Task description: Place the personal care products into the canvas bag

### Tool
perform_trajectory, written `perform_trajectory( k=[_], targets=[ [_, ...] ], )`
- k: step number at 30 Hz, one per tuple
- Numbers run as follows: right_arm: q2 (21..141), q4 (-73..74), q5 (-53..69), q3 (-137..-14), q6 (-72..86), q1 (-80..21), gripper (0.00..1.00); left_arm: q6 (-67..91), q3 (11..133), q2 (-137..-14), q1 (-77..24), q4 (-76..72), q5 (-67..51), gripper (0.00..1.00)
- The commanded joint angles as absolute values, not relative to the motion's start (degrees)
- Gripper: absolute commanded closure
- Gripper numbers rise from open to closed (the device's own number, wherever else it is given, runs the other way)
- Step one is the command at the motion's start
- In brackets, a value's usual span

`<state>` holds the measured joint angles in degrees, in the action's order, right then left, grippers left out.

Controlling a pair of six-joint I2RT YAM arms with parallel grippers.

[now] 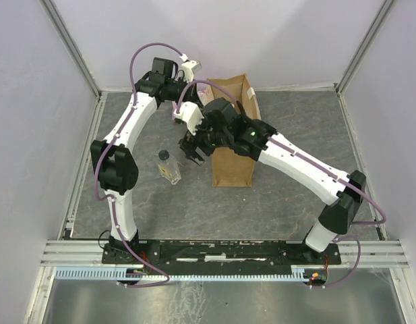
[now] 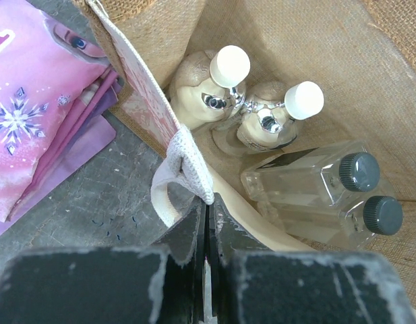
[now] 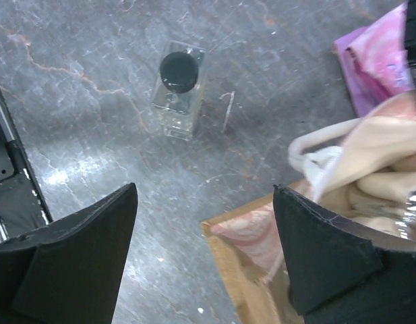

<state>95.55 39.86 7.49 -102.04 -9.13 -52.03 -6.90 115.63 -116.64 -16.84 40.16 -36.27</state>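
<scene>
The canvas bag [image 1: 232, 156] stands mid-table, its mouth held open. My left gripper [image 2: 207, 201] is shut on the bag's white handle [image 2: 187, 158]. Inside the bag lie two round bottles with white caps [image 2: 231, 65] [image 2: 303, 99] and two squarish bottles with dark caps [image 2: 359, 171] [image 2: 383, 214]. One more squarish bottle with a dark cap [image 3: 179, 88] [image 1: 169, 165] stands on the table left of the bag. My right gripper [image 3: 204, 189] [image 1: 193, 150] hangs open over the bag's near-left corner [image 3: 238, 263], with nothing between its fingers.
A flat pink packet [image 2: 32, 101] [image 3: 379, 61] lies on the table beside the bag's far-left side. Grey stone-patterned tabletop [image 3: 93, 121] surrounds the loose bottle. A metal frame rail [image 1: 86, 169] borders the table on the left.
</scene>
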Motion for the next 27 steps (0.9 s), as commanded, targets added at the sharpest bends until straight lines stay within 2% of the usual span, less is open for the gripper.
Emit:
perform_trajectory(
  k=[1, 10, 27],
  targets=[
    [94.69, 24.52, 10.53, -96.09, -1.93, -53.19, 0.11, -9.17, 117.28, -116.44, -16.88, 39.93, -38.09, 0.97],
    [100.42, 11.19, 8.78, -92.44, 3.07, -55.60, 0.10, -8.86, 118.60, -117.13, -16.81, 39.97, -39.67, 0.97],
    [113.51, 8.51, 9.54, -97.28, 3.42, -56.34, 0.08, -9.05, 120.20, -116.72, -16.79, 39.99, -40.66, 0.97]
  ],
)
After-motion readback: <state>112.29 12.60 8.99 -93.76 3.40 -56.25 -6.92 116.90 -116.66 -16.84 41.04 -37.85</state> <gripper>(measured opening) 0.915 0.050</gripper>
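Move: Just left of the canvas bag's near end, the empty right hand has the last clear bottle about 12 cm to its left and 3 cm ahead, its middle some 20 cm below. The canvas bag's middle is roughly 12 cm ahead and 9 cm to the right, about 16 cm down; the pink bag lies about 26 cm ahead and 5 cm left on the table. From the left hand the clear bottle lies some 18 cm back, 9 cm left, 15 cm below. Swinging left away from the canvas bag and sinking, the right hand travels about 10 cm left and 12 cm down towards the clear bottle. It goes mostly sideways at first, then drops more steeply as it comes over the cap, wrist tilting some 10 degrees, fingers staying wide open and not yet closed on anything. The left hand keeps its pinch on the canvas bag's handle side. ##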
